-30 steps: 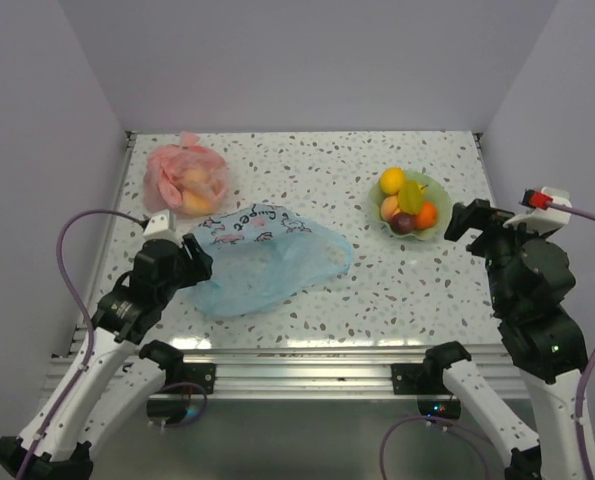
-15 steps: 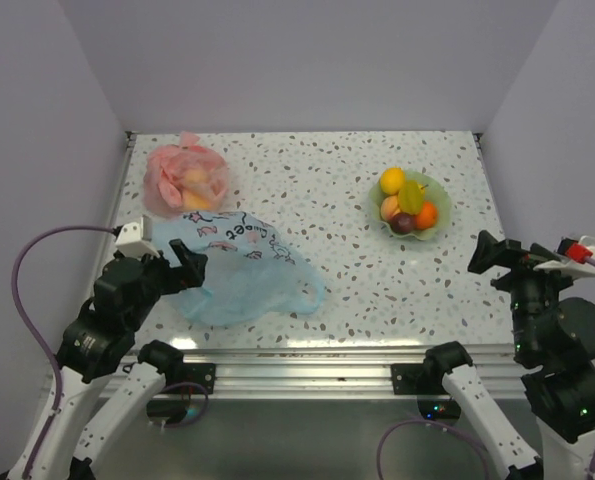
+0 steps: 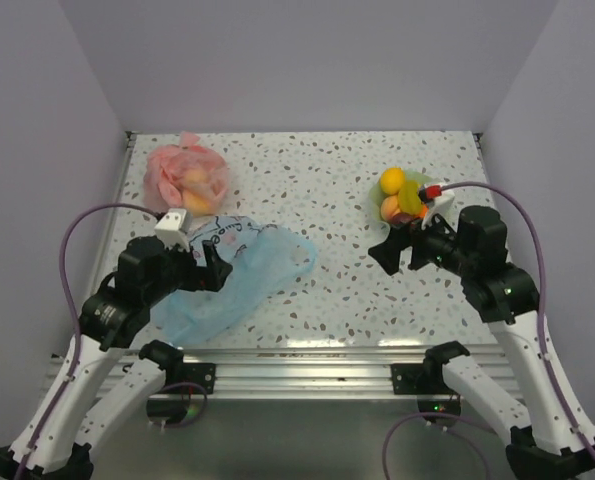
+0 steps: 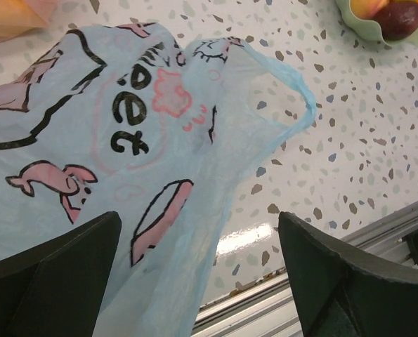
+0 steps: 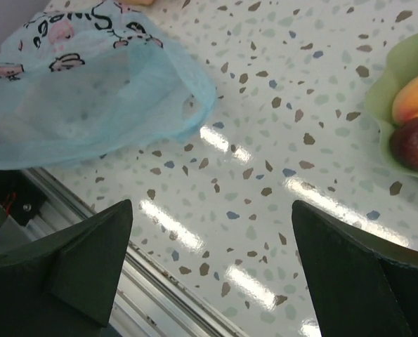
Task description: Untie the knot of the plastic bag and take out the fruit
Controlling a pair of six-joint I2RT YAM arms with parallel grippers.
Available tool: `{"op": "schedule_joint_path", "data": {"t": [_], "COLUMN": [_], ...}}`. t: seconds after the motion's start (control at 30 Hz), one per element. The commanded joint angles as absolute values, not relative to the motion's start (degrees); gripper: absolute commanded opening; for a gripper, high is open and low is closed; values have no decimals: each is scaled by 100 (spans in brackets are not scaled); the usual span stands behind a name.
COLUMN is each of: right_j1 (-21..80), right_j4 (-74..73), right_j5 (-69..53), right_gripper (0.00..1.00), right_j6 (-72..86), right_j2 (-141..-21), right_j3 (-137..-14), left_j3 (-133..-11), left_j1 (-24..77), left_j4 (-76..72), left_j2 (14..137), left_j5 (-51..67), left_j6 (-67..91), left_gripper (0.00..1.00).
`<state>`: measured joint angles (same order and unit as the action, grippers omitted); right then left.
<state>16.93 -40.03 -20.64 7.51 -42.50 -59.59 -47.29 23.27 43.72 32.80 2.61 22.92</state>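
Observation:
The light-blue plastic bag (image 3: 242, 272) lies flat and slack on the table, its printed band up and one loop handle (image 4: 296, 95) stretched toward the right. No knot shows. The fruit (image 3: 399, 194) sits in a pale green bowl (image 3: 374, 196) at the right; the right arm hides part of it. My left gripper (image 3: 213, 270) hovers open over the bag's near-left part (image 4: 124, 133), holding nothing. My right gripper (image 3: 398, 252) hangs open over bare table in front of the bowl, with the bag (image 5: 89, 98) to its left and a peach-coloured and a purple fruit (image 5: 414, 144) at its right.
A pink-red translucent bag (image 3: 187, 178) with orange-yellow fruit inside lies at the back left, just behind the blue bag. The table's metal front rail (image 3: 297, 352) runs close below both grippers. Grey walls enclose the table on three sides.
My left gripper has opened and let go of the bag, which now lies slack nearer the left front. My right arm has swung in from the right edge to the bowl's front.

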Motion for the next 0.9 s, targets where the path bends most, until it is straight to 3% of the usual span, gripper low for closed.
{"op": "schedule_joint_path", "data": {"t": [0.0,0.2,0.53,0.87], "right_j1": [1705,1705,1696,1696], "right_j4": [-3340,-3418,-4060,-4157], "right_j5": [-2690,-998,2192,3269], "right_gripper": [99,99,99,99], "right_j6": [747,773,703,176], "right_j2": [-4166,-3991,-2972,-1486], "right_j3": [-5959,-6117,-6452,-5933], "left_j3": [-5027,-5589,-6143,-6214], "left_j1": [2312,2312,2320,2320], "left_j4": [3973,4157,4886,4887], "left_j2": [3524,3288,2374,1372], "left_j5": [721,-306,-2975,-4543], "left_j6": [1916,2188,2628,2751], "left_gripper": [100,100,100,100]}}
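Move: The emptied blue bag lies spread on the table with its middle some 8 cm ahead of the left hand, neither left nor right of it, and about 20 cm below; the tied pink bag is roughly 32 cm ahead and 15 cm to its left. From the right hand that blue bag is about 33 cm to the left, 8 cm ahead and 27 cm down, and the filled fruit bowl some 27 cm ahead, 13 cm to the right. The blue bag is left untouched as both empty, open hands pull away towards the outer sides. The left rises about 13 cm, then swings some 15 cm left and a little back, turning counter-clockwise. The right, after a tiny dip, goes about 17 cm right, rising and then also drawing back, turning clockwise nearly 50 degrees; both sets of fingers tip up towards level. ##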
